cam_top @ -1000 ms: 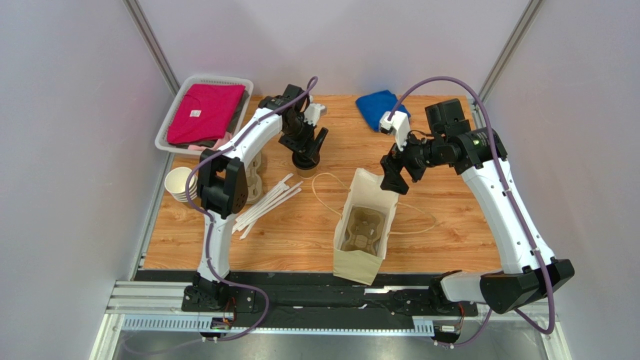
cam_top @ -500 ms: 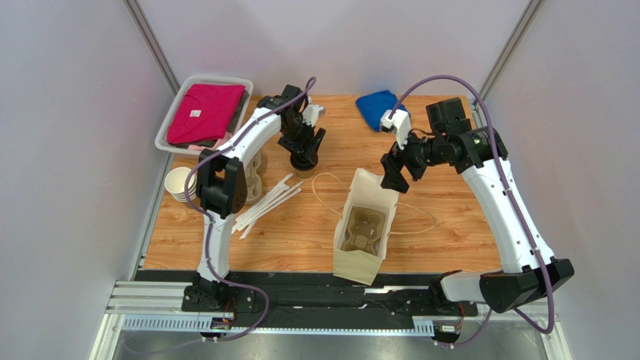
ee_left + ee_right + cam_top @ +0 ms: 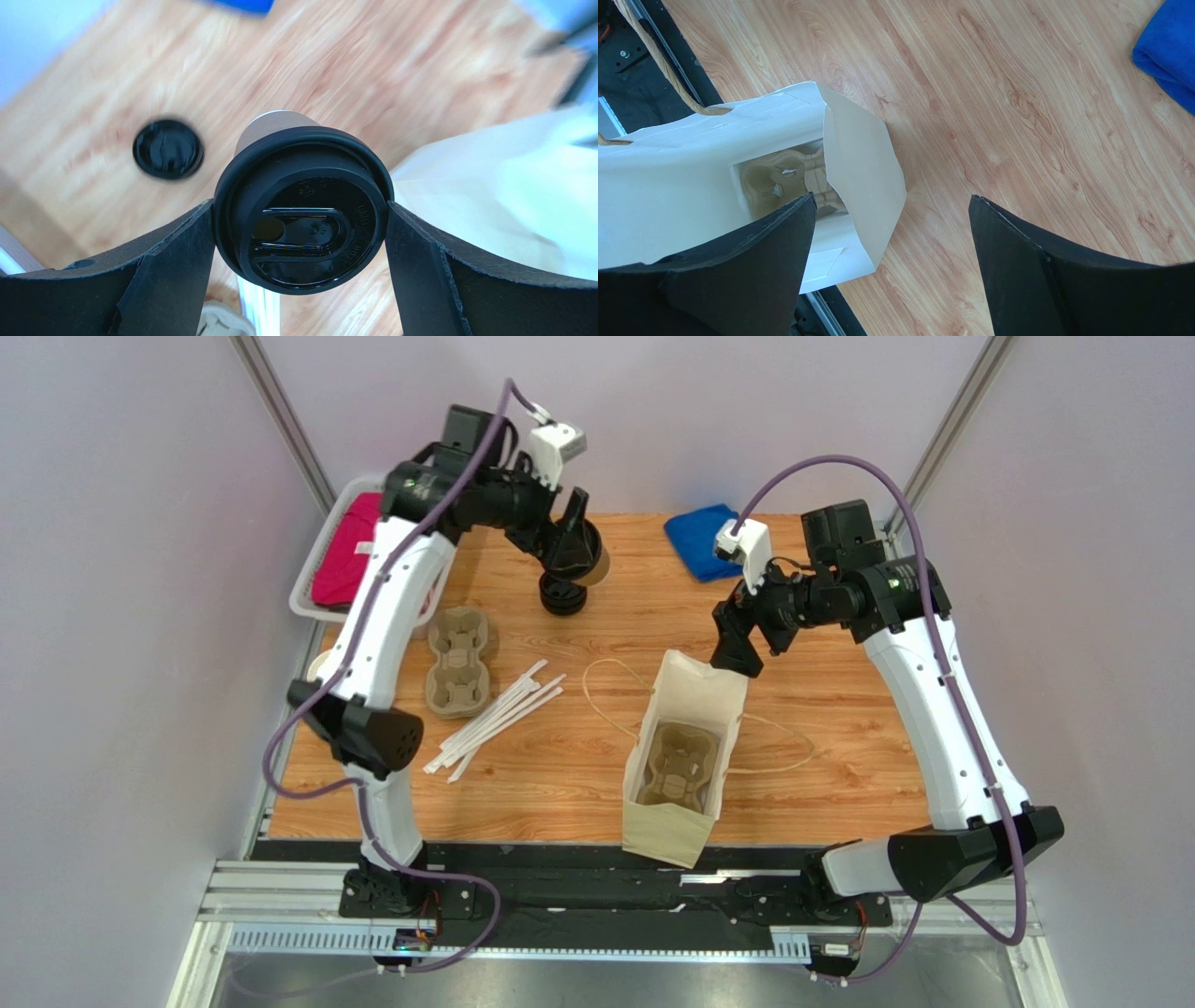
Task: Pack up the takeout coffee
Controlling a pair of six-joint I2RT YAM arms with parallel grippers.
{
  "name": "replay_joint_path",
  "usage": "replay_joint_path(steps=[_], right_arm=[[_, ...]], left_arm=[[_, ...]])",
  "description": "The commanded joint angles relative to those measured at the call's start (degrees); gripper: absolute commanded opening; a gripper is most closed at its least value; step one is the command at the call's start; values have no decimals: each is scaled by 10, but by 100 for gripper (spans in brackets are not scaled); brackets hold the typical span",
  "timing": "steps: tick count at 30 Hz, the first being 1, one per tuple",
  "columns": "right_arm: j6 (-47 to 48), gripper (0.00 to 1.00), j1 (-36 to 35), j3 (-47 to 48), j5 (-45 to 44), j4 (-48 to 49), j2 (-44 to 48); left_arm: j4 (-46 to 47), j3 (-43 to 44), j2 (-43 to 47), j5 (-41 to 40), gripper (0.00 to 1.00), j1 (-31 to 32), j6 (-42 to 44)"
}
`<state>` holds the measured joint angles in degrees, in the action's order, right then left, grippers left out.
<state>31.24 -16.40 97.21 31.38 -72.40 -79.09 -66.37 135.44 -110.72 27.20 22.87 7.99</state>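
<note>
The takeout coffee (image 3: 302, 224), a tan kraft cup with a black lid, sits between my left gripper's fingers (image 3: 172, 273), which press on the lid's rim. In the top view the left gripper (image 3: 575, 546) holds the cup (image 3: 592, 567) in the air above the table's far middle. A pale paper bag (image 3: 683, 756) stands open at the near middle with a pulp cup carrier (image 3: 676, 763) inside. My right gripper (image 3: 732, 647) hovers open and empty by the bag's far edge; in its wrist view the gripper (image 3: 891, 206) is over the bag's rim (image 3: 861, 161).
Loose black lids (image 3: 561, 598) lie below the held cup, one in the left wrist view (image 3: 168, 148). A second carrier (image 3: 456, 658), white straws (image 3: 498, 711), stacked lidless cups (image 3: 333, 679), a basket with pink cloth (image 3: 372, 546) and a blue cloth (image 3: 706, 536) are on the table.
My left arm has risen and swung back, lifting the lidded cup off the table beside the lids. My right gripper has shifted slightly up at the bag's far edge.
</note>
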Motion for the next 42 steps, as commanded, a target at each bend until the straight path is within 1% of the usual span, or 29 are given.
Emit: replay_joint_path(steps=[1,4,6,7,8,10,12,13,14,17,19,21,22,24,25,26,28,29,30,31,34,37,42], right_arm=[[-4,84,1,20,22,8,-12],[-4,82,1,15,32,4,-17],[-10,79,1,13,47,2,-20],[-13,78,1,12,51,2,-23],[-16,74,2,11,53,2,-24],[-19,71,1,2,54,2,-25],[-26,67,2,-8,58,3,-21],[-30,66,1,-20,61,9,-15],[-36,65,2,-27,63,13,-12],[-51,60,-4,-51,69,31,-1],[-53,59,-9,-58,66,31,3],[-57,53,-11,-66,62,37,5],[-65,46,-12,-68,62,43,7],[-78,37,-11,-69,64,52,6],[-91,30,-11,-69,66,54,6],[-96,28,-11,-69,68,56,6],[-105,22,-11,-70,70,58,11],[-108,21,-11,-71,70,57,12],[-109,19,-11,-76,70,53,18],[-109,13,-11,-79,70,52,21],[-110,3,-11,-91,76,46,31],[-114,0,-11,-100,82,44,39],[-124,0,-10,-114,77,23,47]], left_arm=[[-39,32,96,117,35,3,-2],[-62,48,128,136,35,32,33],[-90,59,146,146,35,62,63],[-111,59,150,149,35,84,73],[-123,59,155,148,34,96,83],[-154,57,165,145,34,132,105],[-162,45,175,147,34,156,109],[-160,38,178,149,34,181,108],[-161,30,176,149,34,194,108],[-160,34,156,126,33,249,115],[-157,33,144,96,33,288,123],[-157,29,125,60,33,309,138],[-155,25,120,48,33,327,143],[-156,14,103,16,32,344,164],[-153,10,97,4,32,361,171],[-152,11,85,-21,32,370,183],[-153,11,71,-45,32,393,190],[-158,15,55,-68,31,400,198],[-163,15,48,-72,31,405,200],[-169,15,43,-72,31,409,200],[-169,-8,26,-80,29,410,193],[-162,-29,14,-98,28,410,197],[-123,-92,10,-128,27,410,219]])
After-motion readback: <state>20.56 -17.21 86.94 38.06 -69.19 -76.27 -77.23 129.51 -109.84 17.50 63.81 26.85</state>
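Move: The paper bag's middle lies about 20 cm back from the left hand, 15 cm to its right and 20 cm lower, with a cup carrier at the bottom, some 30 cm below the hand. The black lids are roughly 12 cm ahead and 31 cm down, the straws 10 cm back and 11 cm to its left on the table. From the right hand, the bag's right rim is about 3 cm back, 3 cm left and 4 cm below. The black-lidded cup, still held at its lid by the left gripper, is swept back roughly 24 cm and then also right to the paper bag, first climbing about 13 cm and then sinking 19 cm at the mouth while the wrist turns some 50 degrees clockwise. The right hand eases down and back, shutting its wide-open fingers to pinch the bag's rim. ##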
